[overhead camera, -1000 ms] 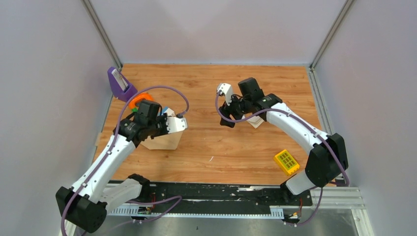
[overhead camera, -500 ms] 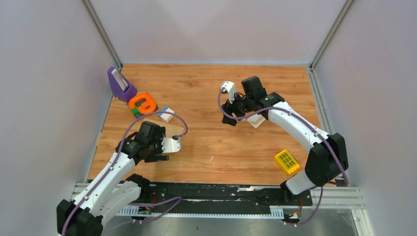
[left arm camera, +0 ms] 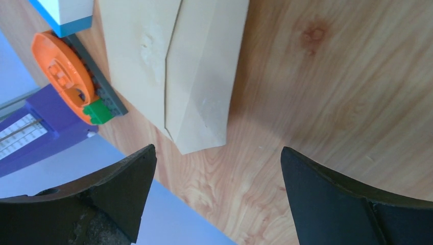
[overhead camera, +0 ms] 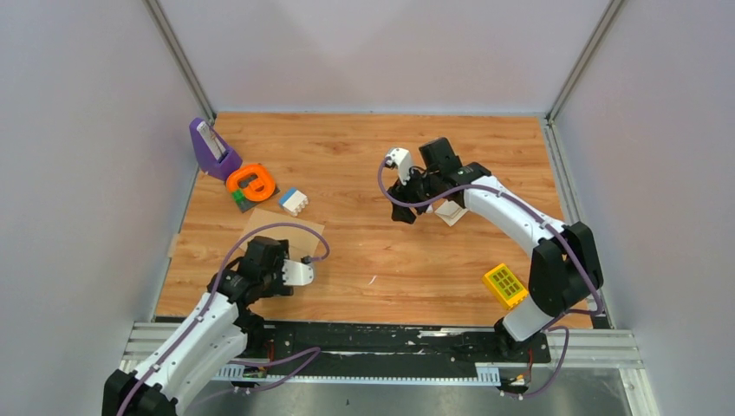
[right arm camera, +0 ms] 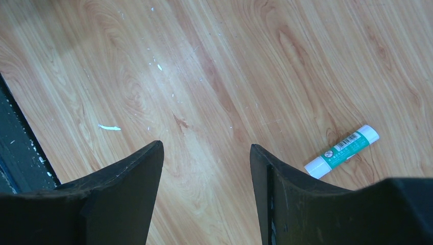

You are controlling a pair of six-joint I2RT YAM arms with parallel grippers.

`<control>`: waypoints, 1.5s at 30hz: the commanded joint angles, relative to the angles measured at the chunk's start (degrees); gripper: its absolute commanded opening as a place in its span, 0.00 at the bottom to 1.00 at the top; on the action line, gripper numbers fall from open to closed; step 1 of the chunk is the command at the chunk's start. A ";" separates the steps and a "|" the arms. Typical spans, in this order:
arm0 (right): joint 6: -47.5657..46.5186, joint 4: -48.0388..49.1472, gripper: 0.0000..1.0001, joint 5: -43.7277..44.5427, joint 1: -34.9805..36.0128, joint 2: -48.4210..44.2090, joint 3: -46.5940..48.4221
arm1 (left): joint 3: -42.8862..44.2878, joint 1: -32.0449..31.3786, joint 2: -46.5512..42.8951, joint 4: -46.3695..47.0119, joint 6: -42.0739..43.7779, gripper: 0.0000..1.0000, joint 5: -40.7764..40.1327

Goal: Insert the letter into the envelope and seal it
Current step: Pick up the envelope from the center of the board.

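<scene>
The tan envelope lies flat on the wooden table, its straight-edged flap open in the left wrist view. My left gripper hangs just on the near side of it, open and empty, not touching it. The letter is not showing on its own. A small white sheet pokes out from under my right forearm; I cannot tell what it is. My right gripper hovers over bare wood at mid-table, open with nothing between its fingers.
A glue stick lies on the wood beside my right gripper. At the back left stand a purple holder, an orange ring on a grey plate, and a blue-and-white block. A yellow block sits near the right base.
My left gripper opened, let go of the envelope and drew back toward the near edge. The envelope now lies flat on the table. The right arm barely shifted.
</scene>
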 commanded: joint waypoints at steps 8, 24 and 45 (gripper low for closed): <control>0.51 1.93 0.64 1.15 -0.38 1.04 2.88 | -9.05 -0.79 -1.22 16.51 9.26 0.97 -7.65; 0.73 1.91 0.64 1.28 -0.47 0.18 3.76 | -3.21 -0.79 0.58 13.46 7.05 0.00 -5.54; 6.44 2.02 0.64 3.00 -12.87 -5.28 6.37 | 46.13 -9.44 33.01 -10.83 -30.33 0.00 -4.03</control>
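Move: The envelope lies flat under and beyond my open left hand, its middle about 7 cm ahead, 6 cm right and 2 cm down; its left end is almost between the fingers. The white-and-blue block stands some 18 cm ahead and 8 cm right of the hand, the orange toy about 24 cm ahead and 4 cm left. From my right hand the envelope lies about 31 cm left, 4 cm back and 12 cm down. I ease my left hand a couple of centimetres forward, left and down over the envelope's left end, shut the wide-open fingers and pinch it, then lift it about 14 cm while swinging right and forward, rolling the hand's left side down some 20 degrees. My empty right hand, fingers still parted, finally draws off forward, right and up, about 5 cm each way, turning slightly clockwise. ##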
